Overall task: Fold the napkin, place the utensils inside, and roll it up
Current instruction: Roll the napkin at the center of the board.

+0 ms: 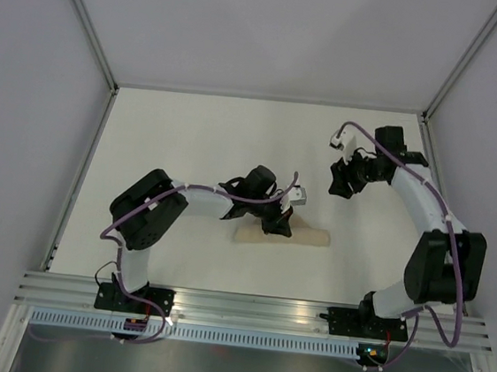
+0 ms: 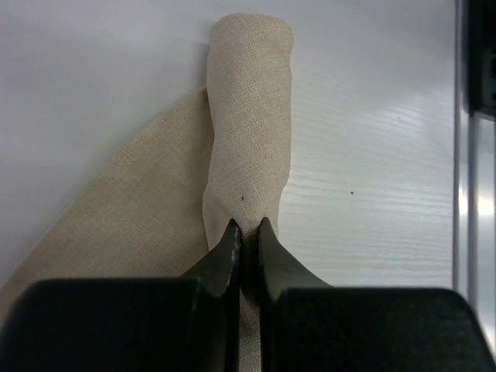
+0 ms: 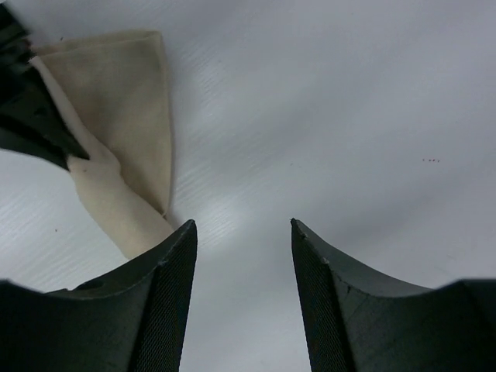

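The beige napkin [image 1: 305, 237] lies rolled into a narrow tube near the middle of the white table [image 1: 191, 136]. My left gripper [image 1: 278, 226] comes down on the roll's middle, shut and pinching the cloth. In the left wrist view the roll [image 2: 252, 116] runs away from the fingertips [image 2: 246, 229], and a loose flap [image 2: 124, 225] spreads out to its left. My right gripper [image 1: 337, 185] hangs open, up and right of the roll, holding nothing. Its wrist view shows the wide-apart fingers [image 3: 244, 225] over bare table and the napkin [image 3: 124, 101] at top left. No utensils are in view.
An aluminium rail [image 1: 253, 309] runs along the table's near edge, also seen as the rail [image 2: 473, 232] at the right of the left wrist view. Grey walls [image 1: 28, 83] enclose the table on three sides.
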`<state>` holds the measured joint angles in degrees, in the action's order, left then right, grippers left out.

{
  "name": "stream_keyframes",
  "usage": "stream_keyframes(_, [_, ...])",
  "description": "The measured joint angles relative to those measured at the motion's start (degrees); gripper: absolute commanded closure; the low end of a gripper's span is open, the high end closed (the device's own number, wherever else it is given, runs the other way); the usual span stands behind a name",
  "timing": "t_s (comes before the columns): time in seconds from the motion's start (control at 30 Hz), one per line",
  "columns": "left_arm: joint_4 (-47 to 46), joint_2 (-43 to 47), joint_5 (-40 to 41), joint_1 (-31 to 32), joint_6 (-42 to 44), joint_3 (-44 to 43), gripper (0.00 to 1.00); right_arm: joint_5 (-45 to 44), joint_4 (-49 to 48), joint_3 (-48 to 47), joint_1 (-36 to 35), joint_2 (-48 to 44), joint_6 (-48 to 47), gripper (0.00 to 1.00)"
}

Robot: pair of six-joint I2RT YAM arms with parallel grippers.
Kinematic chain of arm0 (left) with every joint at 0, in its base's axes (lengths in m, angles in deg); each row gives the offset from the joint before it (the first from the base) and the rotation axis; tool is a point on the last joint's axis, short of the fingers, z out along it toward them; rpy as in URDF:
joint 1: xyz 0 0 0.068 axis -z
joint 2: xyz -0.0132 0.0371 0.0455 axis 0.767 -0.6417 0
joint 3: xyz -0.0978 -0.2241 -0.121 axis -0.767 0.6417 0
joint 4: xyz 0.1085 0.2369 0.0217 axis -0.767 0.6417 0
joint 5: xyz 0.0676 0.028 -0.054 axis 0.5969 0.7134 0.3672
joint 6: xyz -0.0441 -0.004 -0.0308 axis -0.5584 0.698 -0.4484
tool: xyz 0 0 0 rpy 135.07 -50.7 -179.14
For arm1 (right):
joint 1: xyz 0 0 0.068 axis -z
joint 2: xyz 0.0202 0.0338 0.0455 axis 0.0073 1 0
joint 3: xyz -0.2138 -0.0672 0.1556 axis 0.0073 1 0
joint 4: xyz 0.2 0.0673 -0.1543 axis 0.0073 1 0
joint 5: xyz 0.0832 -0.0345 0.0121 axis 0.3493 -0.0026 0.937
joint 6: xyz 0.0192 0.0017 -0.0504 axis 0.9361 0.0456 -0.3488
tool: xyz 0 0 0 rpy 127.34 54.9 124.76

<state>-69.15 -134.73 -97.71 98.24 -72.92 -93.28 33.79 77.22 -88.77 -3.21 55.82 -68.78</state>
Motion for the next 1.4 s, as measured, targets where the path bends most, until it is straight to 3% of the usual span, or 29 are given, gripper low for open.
stream_keyframes(0.13, [4.00, -6.49, -8.39, -1.86, -4.48, -7.17, 0.98, -4.85, -5.44, 13.35, -5.68, -14.12, -2.58, 0.40])
stream_keyframes(0.3, [7.10, -11.80, -16.61, -4.61, -8.55, -12.04, 0.96, -11.87, -11.98, 26.16, -18.25, -25.94, -5.31, 0.40])
stream_keyframes(0.67, [17.66, -18.45, -25.03, -7.23, -10.93, -19.80, 0.79, -21.38, -19.93, 43.10, -34.29, -34.18, -8.83, 0.40])
stream_keyframes(0.97, [21.22, -19.10, -26.14, -7.39, -11.13, -20.24, 0.75, -31.67, -32.79, 51.89, -43.32, -33.27, -9.81, 0.43])
stream_keyframes(1.07, [21.94, -19.58, -26.67, -7.56, -11.26, -20.74, 0.75, -35.91, -39.41, 54.29, -45.66, -31.56, -10.64, 0.51])
stream_keyframes(1.1, [22.23, -19.61, -26.64, -7.58, -11.28, -20.85, 0.75, -36.79, -40.74, 54.77, -46.01, -31.19, -10.80, 0.60])
stream_keyframes(1.2, [22.84, -19.69, -26.53, -7.67, -11.30, -21.03, 0.72, -39.56, -44.81, 55.56, -46.73, -29.42, -11.34, 0.74])
stream_keyframes(1.4, [18.40, -17.51, -24.41, -8.57, -14.73, -17.44, 0.63, -41.59, -48.35, 55.54, -47.23, -27.04, -11.91, 0.80])
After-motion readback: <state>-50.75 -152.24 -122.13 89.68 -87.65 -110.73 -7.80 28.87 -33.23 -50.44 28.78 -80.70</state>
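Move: The rolled napkin lies crosswise below the right hand: its middle is about 13 cm back and 15 cm to the left, some 12 cm down. Its right end sits 13 cm back and just 2 cm left, and the loose unrolled flap shows on the roll's far side, 8 cm back and 10 cm left. The left hand is already at the roll's middle, pinching it, with the roll's centre about 1 cm below. The right fingers come down around the roll between the left hand and its right end and close on it. The hand gets there by sweeping back about 16 cm and left, then sinking some 11 cm, rolling counter-clockwise on the way, and edges forward as the fingers shut. Meanwhile the left hand stays at the roll, sinks a little, twists about 40 degrees so its fingers swing back, and loosens its pinch. ##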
